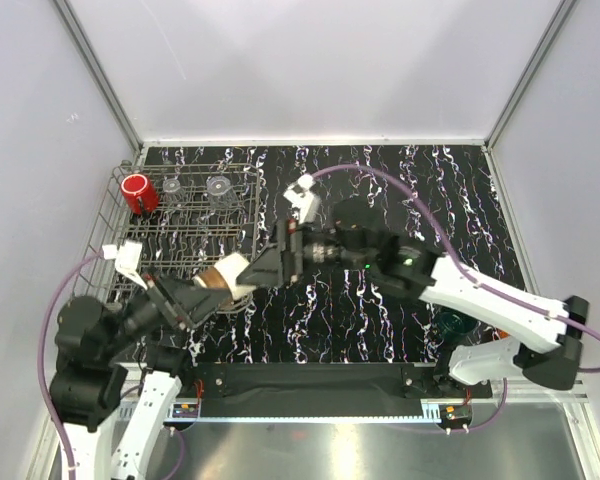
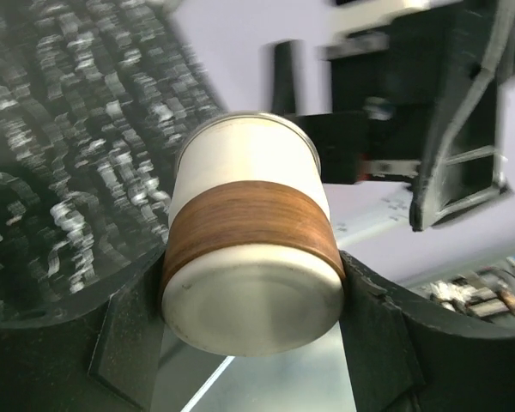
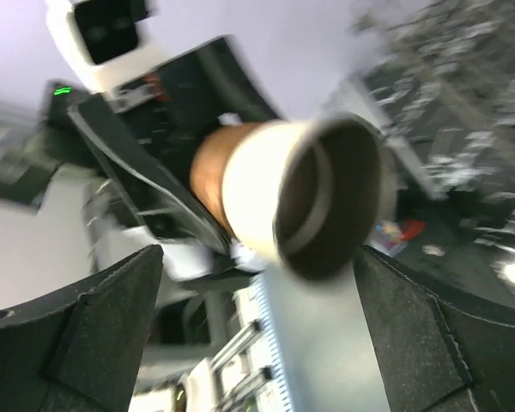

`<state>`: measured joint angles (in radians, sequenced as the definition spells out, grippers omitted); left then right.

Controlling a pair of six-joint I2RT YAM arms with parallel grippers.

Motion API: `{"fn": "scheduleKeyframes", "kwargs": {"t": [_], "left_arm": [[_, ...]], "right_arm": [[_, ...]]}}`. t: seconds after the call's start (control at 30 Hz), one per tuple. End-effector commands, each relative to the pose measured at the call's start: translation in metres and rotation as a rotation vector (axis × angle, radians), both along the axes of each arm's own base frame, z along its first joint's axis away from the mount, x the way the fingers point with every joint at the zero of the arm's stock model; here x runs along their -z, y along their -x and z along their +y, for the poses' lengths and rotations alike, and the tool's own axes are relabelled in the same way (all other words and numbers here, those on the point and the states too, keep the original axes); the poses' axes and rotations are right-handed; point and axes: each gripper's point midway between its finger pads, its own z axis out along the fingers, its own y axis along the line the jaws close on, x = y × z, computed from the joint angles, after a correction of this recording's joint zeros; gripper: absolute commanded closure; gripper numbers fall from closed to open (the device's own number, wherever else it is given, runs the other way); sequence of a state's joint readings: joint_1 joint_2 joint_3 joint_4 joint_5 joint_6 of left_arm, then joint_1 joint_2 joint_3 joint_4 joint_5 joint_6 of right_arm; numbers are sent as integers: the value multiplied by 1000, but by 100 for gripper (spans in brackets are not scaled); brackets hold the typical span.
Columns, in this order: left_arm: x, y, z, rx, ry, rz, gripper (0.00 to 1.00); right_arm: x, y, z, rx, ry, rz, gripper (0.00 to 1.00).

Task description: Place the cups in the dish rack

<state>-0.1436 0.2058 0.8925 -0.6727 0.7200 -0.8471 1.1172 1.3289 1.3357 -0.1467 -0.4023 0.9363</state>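
Note:
A cream cup with a brown band hangs in the air at the dish rack's near right corner, between my two grippers. My left gripper is shut on it; in the left wrist view both fingers press the sides of the cup near its base. My right gripper faces the cup's mouth and stands open, its fingers spread wide on either side. In the grey wire dish rack, a red cup and two clear cups sit along the far row. A dark green cup stands on the table under the right arm.
The black marbled mat covers the table to the right of the rack. Grey walls close the cell on three sides. A black bar runs along the near edge between the arm bases.

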Motion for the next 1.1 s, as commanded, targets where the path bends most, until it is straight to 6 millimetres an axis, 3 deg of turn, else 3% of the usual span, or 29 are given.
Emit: {"fn": "scheduleKeyframes", "kwargs": {"t": [0.0,0.03,0.07,0.1,0.13,0.17,0.23,0.33,0.43,0.57,0.7,0.77,1.07], "left_arm": [[15,-24,20,-124,-204,69,100],[28,-38,28,-176,-258,165,100],[22,-40,34,-209,-284,166,100],[29,-45,41,-243,-324,212,100],[37,-63,53,-319,-375,268,100],[34,-70,58,-350,-396,279,100],[47,-94,70,-405,-483,355,100],[52,-120,83,-453,-585,378,100],[67,-151,102,-524,-709,412,100],[109,-191,109,-489,-860,531,100],[143,-218,114,-443,-973,628,100],[163,-225,110,-384,-1004,688,100],[216,-240,108,-309,-1058,789,100]], "right_arm": [[1,-51,-59,310,182,-105,0],[25,-68,-83,427,310,-91,0],[33,-87,-105,530,373,-85,0],[45,-90,-132,596,462,-73,0],[50,-97,-150,664,506,-75,0],[55,-111,-173,770,561,-97,0],[63,-121,-219,915,685,-133,1],[71,-123,-257,1006,814,-172,0],[81,-118,-265,971,886,-191,0],[95,-113,-265,929,925,-187,0],[98,-110,-260,897,909,-179,0],[98,-108,-256,881,898,-171,0],[84,-106,-250,862,831,-173,0]]}}
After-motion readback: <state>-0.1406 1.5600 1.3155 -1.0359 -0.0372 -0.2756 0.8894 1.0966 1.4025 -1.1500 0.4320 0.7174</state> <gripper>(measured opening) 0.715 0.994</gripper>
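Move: The left hand already holds the white cup with the brown band sideways. The free spot in the dish rack it is bound for lies about 22 cm ahead, 10 to its left and some 26 below. The large glass stands roughly 43 cm ahead and 5 left, the small glass 44 ahead and 18 left. From the open right hand the white cup is about 5 cm to the left, and the green cup some 5 ahead, 45 right and 33 below. The white cup, still pinched in the left fingers, is swung forward and down some 22 cm each way and 10 to the left, over the rack, while the wrist tips nearly 80 degrees to bring its mouth downward; the descent slows at the end. The right hand, already open, clears off about 25 cm right, 10 forward and 10 down, turning its fingers downward, then waits. ##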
